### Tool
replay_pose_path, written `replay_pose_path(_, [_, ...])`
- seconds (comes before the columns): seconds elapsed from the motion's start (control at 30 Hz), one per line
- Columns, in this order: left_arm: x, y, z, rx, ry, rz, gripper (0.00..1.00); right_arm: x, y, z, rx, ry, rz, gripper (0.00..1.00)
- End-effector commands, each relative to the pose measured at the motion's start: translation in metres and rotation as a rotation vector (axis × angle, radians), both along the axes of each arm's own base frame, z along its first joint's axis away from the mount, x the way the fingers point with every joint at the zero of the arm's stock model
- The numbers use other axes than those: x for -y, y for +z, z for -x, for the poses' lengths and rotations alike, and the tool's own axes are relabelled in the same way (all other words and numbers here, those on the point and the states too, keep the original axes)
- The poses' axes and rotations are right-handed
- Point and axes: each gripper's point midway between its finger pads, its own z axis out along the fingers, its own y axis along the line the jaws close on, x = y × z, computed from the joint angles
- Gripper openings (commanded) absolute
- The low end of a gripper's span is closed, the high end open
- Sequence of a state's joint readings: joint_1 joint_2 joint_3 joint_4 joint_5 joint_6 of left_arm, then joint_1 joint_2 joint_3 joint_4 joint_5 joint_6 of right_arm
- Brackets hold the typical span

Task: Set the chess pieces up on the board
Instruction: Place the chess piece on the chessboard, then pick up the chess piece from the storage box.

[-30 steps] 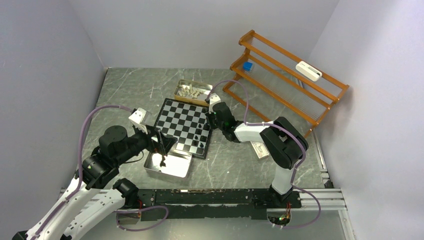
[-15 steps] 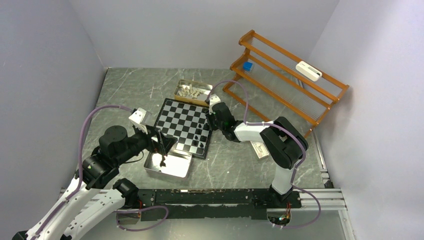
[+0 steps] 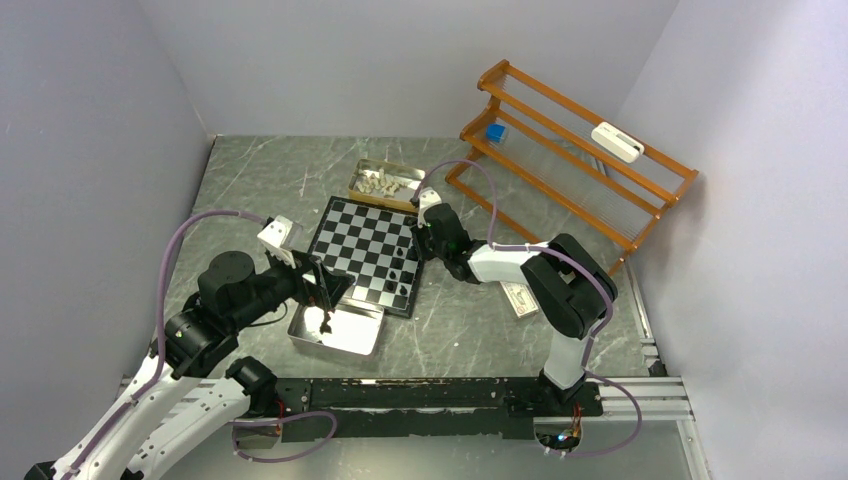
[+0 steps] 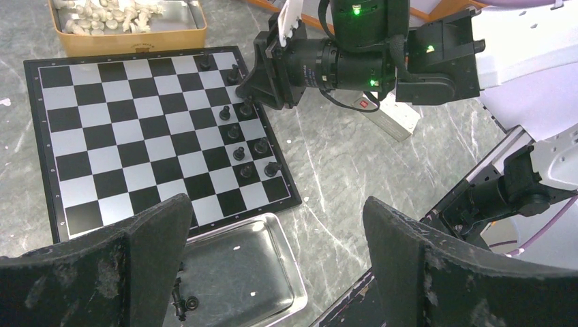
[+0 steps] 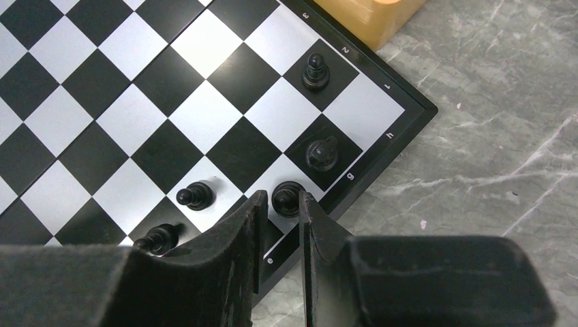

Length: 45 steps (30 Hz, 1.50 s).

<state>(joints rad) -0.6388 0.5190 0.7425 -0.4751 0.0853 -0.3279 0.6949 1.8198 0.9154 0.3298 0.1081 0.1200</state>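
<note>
The board lies mid-table, with several black chess pieces along its right side. My right gripper hovers low over that edge, jaws a narrow gap apart. A black piece stands on a white square right at the fingertips, free of both. More black pieces stand close by. My left gripper is wide open and empty above the silver tray, which holds a few black pieces. Cream-white pieces fill a tan tray behind the board.
A brown wooden rack stands at the back right with a blue block and a white device on it. A small flat box lies on the table under my right arm.
My right gripper's jaws have parted slightly, letting go of the black piece on the board's edge square. Both arms have hardly moved.
</note>
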Motion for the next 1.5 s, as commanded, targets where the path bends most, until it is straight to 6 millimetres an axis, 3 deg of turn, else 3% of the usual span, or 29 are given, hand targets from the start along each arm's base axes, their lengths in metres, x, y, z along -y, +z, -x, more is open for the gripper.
replay_pose_path(0.0, [0.002, 0.007, -0.002, 0.037, -0.011, 0.014, 1.0, -0.006, 0.013, -0.004, 0.01, 0.001, -0.047, 0.27])
replay_pose_path(0.2, [0.002, 0.007, -0.002, 0.037, -0.008, 0.015, 1.0, -0.009, 0.014, -0.005, 0.009, 0.006, -0.048, 0.27])
replay_pose_path(0.47, [-0.001, 0.004, -0.005, 0.02, 0.022, 0.005, 1.0, 0.003, 0.023, -0.009, 0.032, -0.051, -0.031, 0.26])
replay_pose_path(0.73, [-0.02, -0.018, -0.023, -0.096, 0.199, -0.05, 0.96, 0.006, 0.065, -0.008, 0.079, -0.054, -0.067, 0.28])
replay_pose_path(0.9, [-0.039, -0.056, -0.027, -0.331, 0.379, -0.17, 0.97, 0.015, 0.094, 0.002, 0.101, -0.07, -0.102, 0.3])
replay_pose_path(1.03, [-0.039, -0.09, -0.015, -0.528, 0.387, -0.304, 0.97, 0.024, 0.13, 0.017, 0.151, -0.065, -0.172, 0.44])
replay_pose_path(1.13, [-0.037, -0.113, -0.005, -0.629, 0.376, -0.341, 0.98, 0.033, 0.157, 0.032, 0.191, -0.056, -0.227, 0.64])
replay_pose_path(1.2, [-0.036, -0.125, -0.001, -0.666, 0.38, -0.342, 0.86, 0.039, 0.171, 0.043, 0.216, -0.049, -0.261, 0.77])
replay_pose_path(1.27, [-0.034, -0.134, 0.002, -0.693, 0.386, -0.328, 0.81, 0.046, 0.182, 0.053, 0.237, -0.044, -0.286, 0.99])
replay_pose_path(1.47, [-0.034, -0.158, 0.001, -0.759, 0.439, -0.35, 0.67, 0.074, 0.194, 0.068, 0.246, -0.155, -0.341, 1.0])
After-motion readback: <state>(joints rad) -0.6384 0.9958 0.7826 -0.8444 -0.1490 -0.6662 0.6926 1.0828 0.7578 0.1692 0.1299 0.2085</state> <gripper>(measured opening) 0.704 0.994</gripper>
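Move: Right hand: the just-placed chess piece stands between its slightly opened fingertips, about 1 cm below the hand point. The next back-row piece is 3 cm farther out and 1 cm right, another is 3 cm back and level sideways, and a pawn is 2 cm back and 3 cm left. Left hand: the last black pieces lie in the silver tin, roughly 23 cm below, 4 cm left, 1 cm ahead; the chessboard's middle is 17 cm ahead, 5 cm right. After barely shifting around the piece just set on the board, the right hand climbs straight off it with its slightly parted fingers, then rises on, drawing back and to its right as the fingers spread wide, some 20 cm up in all, the wrist tipping up and rolling. The left hand, after waiting, sinks about 15 cm and drifts slightly left over the silver tin with the remaining black pieces, its wrist tipping some 40 degrees down and turning counter-clockwise while the wide-open fingers close by about a third, still empty above the tin. ##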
